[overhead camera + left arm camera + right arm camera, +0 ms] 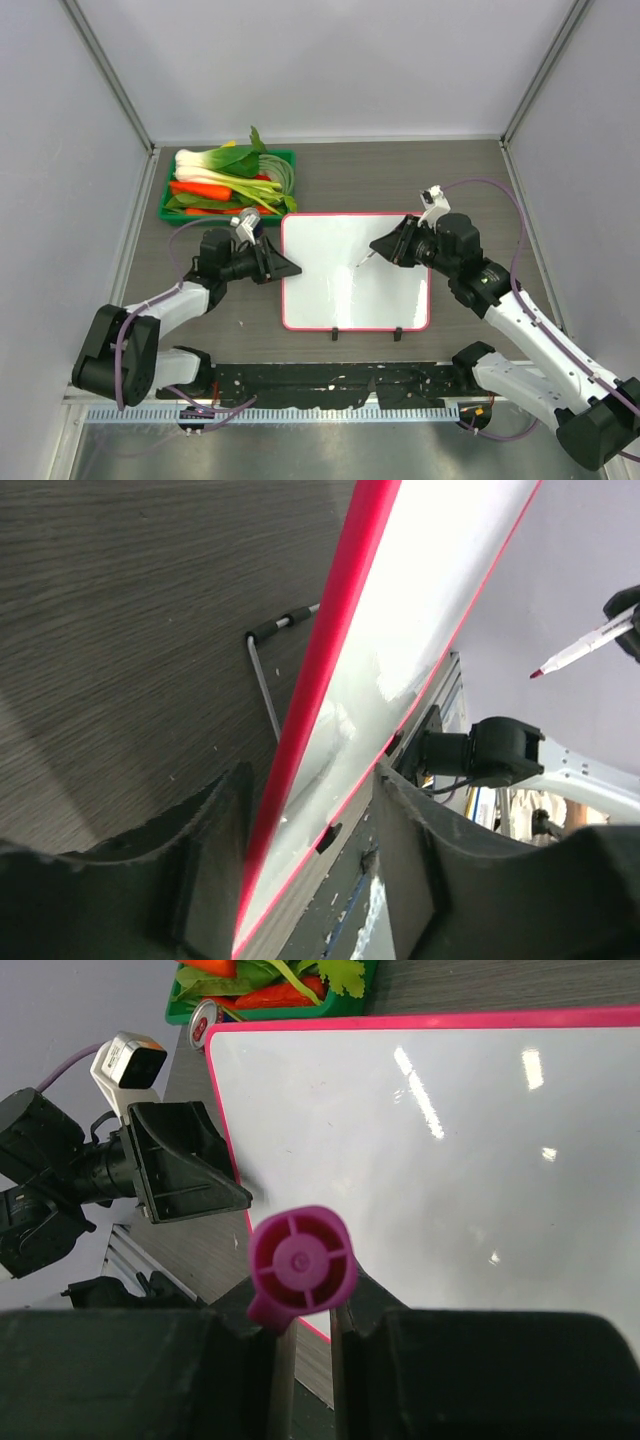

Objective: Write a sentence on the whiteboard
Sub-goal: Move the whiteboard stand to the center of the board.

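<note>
The whiteboard [340,295] lies mid-table, its white face blank; no sentence shows on it. It also shows in the right wrist view [450,1160] and edge-on in the left wrist view [330,650]. My left gripper [293,268] is at the board's left edge with its jaws apart. The red frame stands between them, close to the left finger [205,860]. My right gripper [392,247] is shut on a white marker [366,256] with a pink-purple end [302,1270]. The marker's tip [537,672] hangs over the board's middle, apparently off the surface.
A green tray [169,195] of vegetables stands at the back left, just beyond the board's far left corner. A wire stand [265,675] shows under the board. The black arm-base rail [330,382] runs along the near edge. Grey walls enclose three sides.
</note>
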`<state>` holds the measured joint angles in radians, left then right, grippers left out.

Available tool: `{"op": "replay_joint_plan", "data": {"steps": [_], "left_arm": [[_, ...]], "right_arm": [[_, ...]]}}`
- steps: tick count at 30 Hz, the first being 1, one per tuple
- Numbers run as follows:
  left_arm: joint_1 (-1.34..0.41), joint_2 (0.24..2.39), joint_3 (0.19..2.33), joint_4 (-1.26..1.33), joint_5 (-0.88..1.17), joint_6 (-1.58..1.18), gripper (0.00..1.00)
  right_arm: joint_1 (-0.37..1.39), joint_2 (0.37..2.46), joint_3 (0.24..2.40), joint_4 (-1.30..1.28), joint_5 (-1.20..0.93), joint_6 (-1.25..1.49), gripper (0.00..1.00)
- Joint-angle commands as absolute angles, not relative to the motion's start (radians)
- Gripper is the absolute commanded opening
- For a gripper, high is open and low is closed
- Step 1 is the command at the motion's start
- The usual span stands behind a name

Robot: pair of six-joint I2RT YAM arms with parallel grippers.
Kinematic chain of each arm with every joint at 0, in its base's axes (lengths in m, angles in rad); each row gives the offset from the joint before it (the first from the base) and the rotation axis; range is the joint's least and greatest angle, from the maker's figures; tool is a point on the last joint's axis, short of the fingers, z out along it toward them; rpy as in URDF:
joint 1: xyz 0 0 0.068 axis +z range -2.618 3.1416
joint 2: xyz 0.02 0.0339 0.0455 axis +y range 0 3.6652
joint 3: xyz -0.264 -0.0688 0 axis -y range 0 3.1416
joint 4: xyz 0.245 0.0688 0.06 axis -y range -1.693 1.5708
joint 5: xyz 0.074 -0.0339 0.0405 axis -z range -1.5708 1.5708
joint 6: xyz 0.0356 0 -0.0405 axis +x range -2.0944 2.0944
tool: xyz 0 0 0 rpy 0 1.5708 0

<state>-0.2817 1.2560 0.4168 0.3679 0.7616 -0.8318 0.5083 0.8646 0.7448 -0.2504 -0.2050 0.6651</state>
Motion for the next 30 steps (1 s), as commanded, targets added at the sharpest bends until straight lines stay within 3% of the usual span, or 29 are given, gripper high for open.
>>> {"op": "replay_joint_plan", "data": {"steps": [1, 10, 16, 30], "left_arm": [[-0.337, 1.282, 0.414, 0.502, 0.799, -0.805, 0.50], [-0.390, 1.348, 0.379, 0.618, 0.811, -0.807, 0.28], [-0.393, 1.396, 0.373, 0.679, 0.848, -0.790, 0.00], [-0.393, 1.451, 0.376, 0.851, 0.946, -0.718, 0.00]], "right_arm": [[0.506, 0.877, 0.781, -0.190, -0.218, 0.669, 0.01], [0.506, 0.877, 0.785, -0.187, -0.219, 0.673, 0.01], [0.506, 0.885, 0.788, -0.186, -0.227, 0.670, 0.01], [0.506, 0.887, 0.799, -0.173, -0.245, 0.661, 0.01]]}}
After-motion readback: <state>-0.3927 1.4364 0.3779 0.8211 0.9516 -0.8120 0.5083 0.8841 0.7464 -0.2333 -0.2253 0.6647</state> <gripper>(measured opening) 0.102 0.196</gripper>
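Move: The whiteboard's left edge already runs between the left hand's open fingers, about 1 cm to the hand's right and 1 cm below, level with it in reach. The whiteboard's middle is some 14 cm to the right, also level in reach. The can stands about 11 cm ahead and 8 cm to the left, 6 cm below. From the right hand, still holding the marker, that edge lies roughly 19 cm left, level in reach, 12 cm below. Rightward and back towards its base, the left hand goes about 5 cm over the whiteboard's left edge, nearly all in the first half, dipping slightly and then rising about 2 cm. The fingers close and pinch the pink edge, the wrist swinging some 20 degrees, mostly clockwise with the fingertips tilting up; then it keeps the grip almost in place. ##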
